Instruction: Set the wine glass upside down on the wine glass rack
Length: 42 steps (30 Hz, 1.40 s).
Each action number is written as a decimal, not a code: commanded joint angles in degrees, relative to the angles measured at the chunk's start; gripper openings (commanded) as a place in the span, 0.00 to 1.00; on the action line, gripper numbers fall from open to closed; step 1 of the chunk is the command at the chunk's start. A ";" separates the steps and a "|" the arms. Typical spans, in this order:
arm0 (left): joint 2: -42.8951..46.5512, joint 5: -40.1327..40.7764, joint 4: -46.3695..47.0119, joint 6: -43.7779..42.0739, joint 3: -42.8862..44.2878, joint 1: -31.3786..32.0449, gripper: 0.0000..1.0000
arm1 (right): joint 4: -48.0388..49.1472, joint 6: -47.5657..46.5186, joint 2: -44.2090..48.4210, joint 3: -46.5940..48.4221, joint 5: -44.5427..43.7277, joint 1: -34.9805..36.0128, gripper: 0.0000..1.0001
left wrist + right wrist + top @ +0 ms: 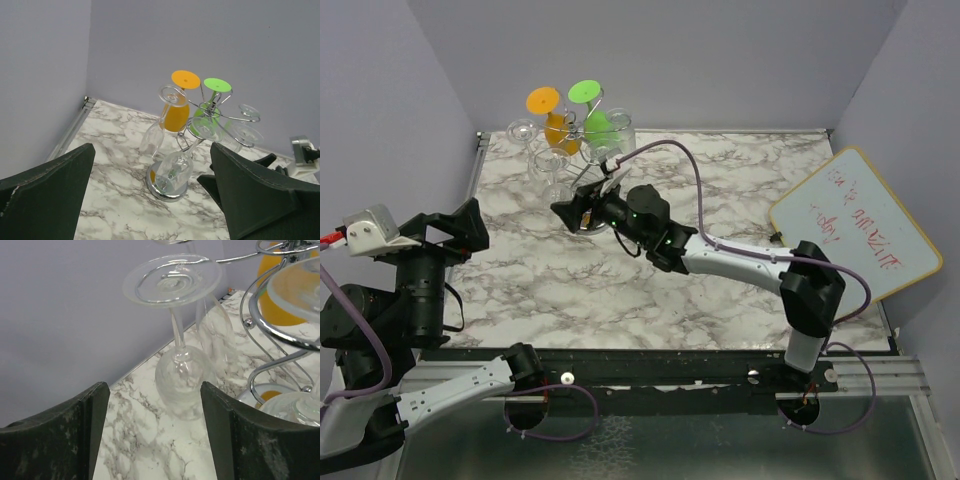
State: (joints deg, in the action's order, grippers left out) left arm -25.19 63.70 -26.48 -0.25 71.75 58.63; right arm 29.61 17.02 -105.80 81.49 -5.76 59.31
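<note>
A clear wine glass [181, 377] hangs upside down, its foot caught in a spiral arm of the silver wine glass rack [255, 322]. My right gripper [155, 425] is open just short of the bowl, one finger on each side, touching nothing. From above, that gripper [576, 212] sits at the rack's [582, 135] near side, beside the glass [558, 188]. My left gripper [152, 200] is open and empty, well back from the rack's round base [159, 192], where the glass [175, 169] hangs low.
Hanging upside down on the rack as well are an orange glass [558, 128], a green glass [600, 124] and other clear glasses [523, 130]. A whiteboard with red writing [855, 225] leans at the table's right edge. Walls close in behind and to the left.
</note>
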 commanded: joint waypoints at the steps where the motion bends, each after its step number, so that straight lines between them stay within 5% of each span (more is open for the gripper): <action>1: 0.58 0.49 -2.81 1.93 -0.83 0.43 0.99 | -0.13 -0.36 7.45 -6.54 5.15 0.46 0.79; 8: 0.75 -1.02 -5.56 6.00 -2.18 0.43 0.99 | -9.31 -0.94 20.78 -19.60 5.06 0.46 0.86; 12: 0.79 -1.98 -8.63 10.23 -3.50 0.43 0.99 | -21.76 1.45 28.62 -23.36 -5.76 0.46 1.00; 18: 0.51 -4.85 -11.35 13.17 -4.18 0.43 0.99 | -46.32 7.72 38.82 -22.15 -27.76 0.46 1.00; 24: -2.46 -7.19 -12.59 9.86 1.90 0.43 0.99 | -62.95 9.39 47.14 -16.30 -38.75 0.46 1.00; 42: -3.65 -7.72 -13.36 4.76 11.46 0.34 0.99 | -73.05 2.02 57.28 -2.12 -55.02 0.48 1.00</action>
State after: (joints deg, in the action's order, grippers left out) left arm -29.32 56.55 -38.98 6.11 81.54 58.78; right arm -40.07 20.67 -47.51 77.65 -56.21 59.31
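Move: The wine glass just let go hangs upside down from the rack in front of the right fingertips, its middle some 5 cm ahead of that hand, 3 cm to its left and 3 cm higher. A second clear glass hangs about 6 cm ahead and 7 cm to the right, and a farther clear glass roughly 14 cm ahead and 7 cm left. From the left hand, the released glass lies about 22 cm ahead, 8 cm right and 13 cm down. Already off the glass, the right hand first draws back and right from the rack, then sweeps right across the table, about 40 cm in all and 9 cm back. It dips slightly before climbing to some 11 cm above its start, turning about 50 degrees clockwise until it points forward; the fingers spread fully. The left hand, open and empty, dips about 4.5 cm with a small shift right, then rises again. ##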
